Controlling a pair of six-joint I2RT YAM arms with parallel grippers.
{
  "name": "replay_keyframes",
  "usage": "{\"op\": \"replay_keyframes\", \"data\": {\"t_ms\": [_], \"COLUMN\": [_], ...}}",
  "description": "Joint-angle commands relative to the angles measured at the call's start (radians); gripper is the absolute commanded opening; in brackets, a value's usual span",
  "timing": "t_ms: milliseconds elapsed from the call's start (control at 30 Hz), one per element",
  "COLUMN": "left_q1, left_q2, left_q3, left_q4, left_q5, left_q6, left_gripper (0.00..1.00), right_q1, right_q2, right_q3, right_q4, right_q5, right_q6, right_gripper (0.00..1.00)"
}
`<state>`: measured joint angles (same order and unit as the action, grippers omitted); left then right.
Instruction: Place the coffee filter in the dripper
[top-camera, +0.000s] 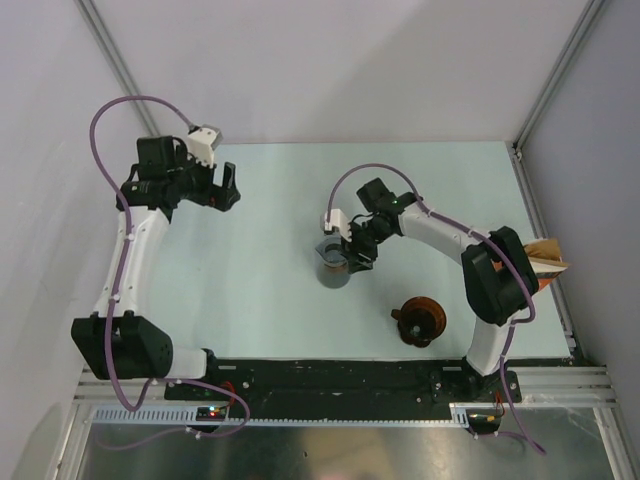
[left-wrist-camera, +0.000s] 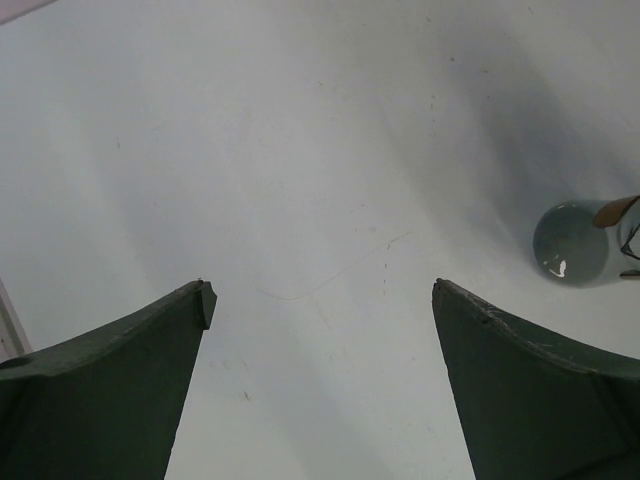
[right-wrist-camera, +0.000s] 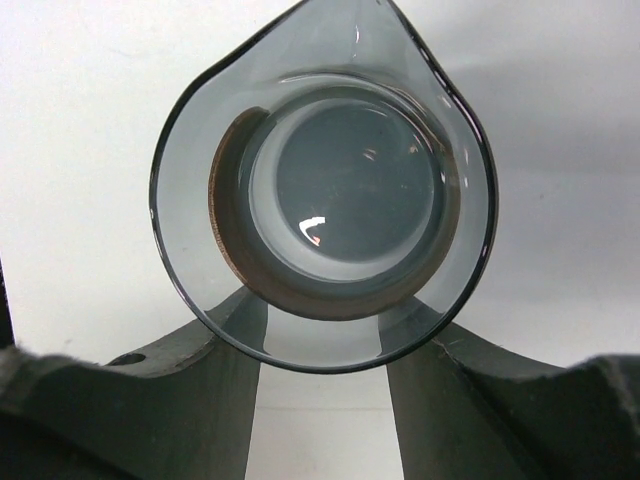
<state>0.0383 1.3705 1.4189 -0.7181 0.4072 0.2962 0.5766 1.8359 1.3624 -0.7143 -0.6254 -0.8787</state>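
The dripper, a dark reddish-brown cone, stands near the front of the table, right of centre. A grey glass beaker stands left of it and farther back. Looking down into the beaker, I see a tan-brown curved band low around its inside that looks like the coffee filter. A tan tip shows at the beaker's rim. My right gripper is at the beaker, jaws apart, fingers showing through the glass. I cannot tell whether they touch it. My left gripper hangs open over bare table at the far left.
An orange-brown printed bag lies at the table's right edge, behind the right arm's elbow. Grey walls and aluminium posts close in the back and sides. The beaker shows at the right of the left wrist view.
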Motion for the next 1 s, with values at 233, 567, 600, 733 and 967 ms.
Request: {"op": "replay_keyframes", "data": {"t_ms": [233,567,600,733,967], "left_q1": [0.01,0.011,0.008,-0.054,-0.395], "left_q2": [-0.059,-0.077,-0.075,-0.071,-0.078], "left_q3": [-0.049,-0.047,-0.04,-0.017,-0.063], "left_q4": [0.028,0.028,0.028,0.027,0.026], "left_q5": [0.053,0.188,0.221,0.282,0.191], "left_q6": [0.017,0.084,0.107,0.199,0.293], "left_gripper": [0.98,0.98,0.98,0.98,0.98], "right_q1": [0.1,0.057,0.041,-0.035,-0.266], "right_q2": [0.008,-0.093,-0.112,-0.178,-0.349], "right_q3": [0.011,0.101,0.121,0.191,0.148], "right_q4": [0.149,-0.029,-0.069,-0.156,-0.144], "right_q5": [-0.022,-0.089,-0.106,-0.174,-0.226], "right_q6": [0.042,0.067,0.071,0.108,0.301], "right_gripper": [0.53,0.97,0.98,0.99,0.99]}}
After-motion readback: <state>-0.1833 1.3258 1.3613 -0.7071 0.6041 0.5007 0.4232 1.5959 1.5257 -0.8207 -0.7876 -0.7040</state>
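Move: The right hand already grips the carafe by its neck, the carafe's middle about 3 cm to the hand's left, 1 cm back and 3 cm below. The spot where it is to stand is some 7 cm left, 2 cm back and 3 cm down. The dripper sits about 18 cm right of the hand, 14 cm back and 4 cm lower. From the empty left hand the carafe is roughly 25 cm right, 12 cm back and 20 cm below. Right hand takes the carafe about 4 cm left, releases, rises some 14 cm; left hand swings right towards carafe. ##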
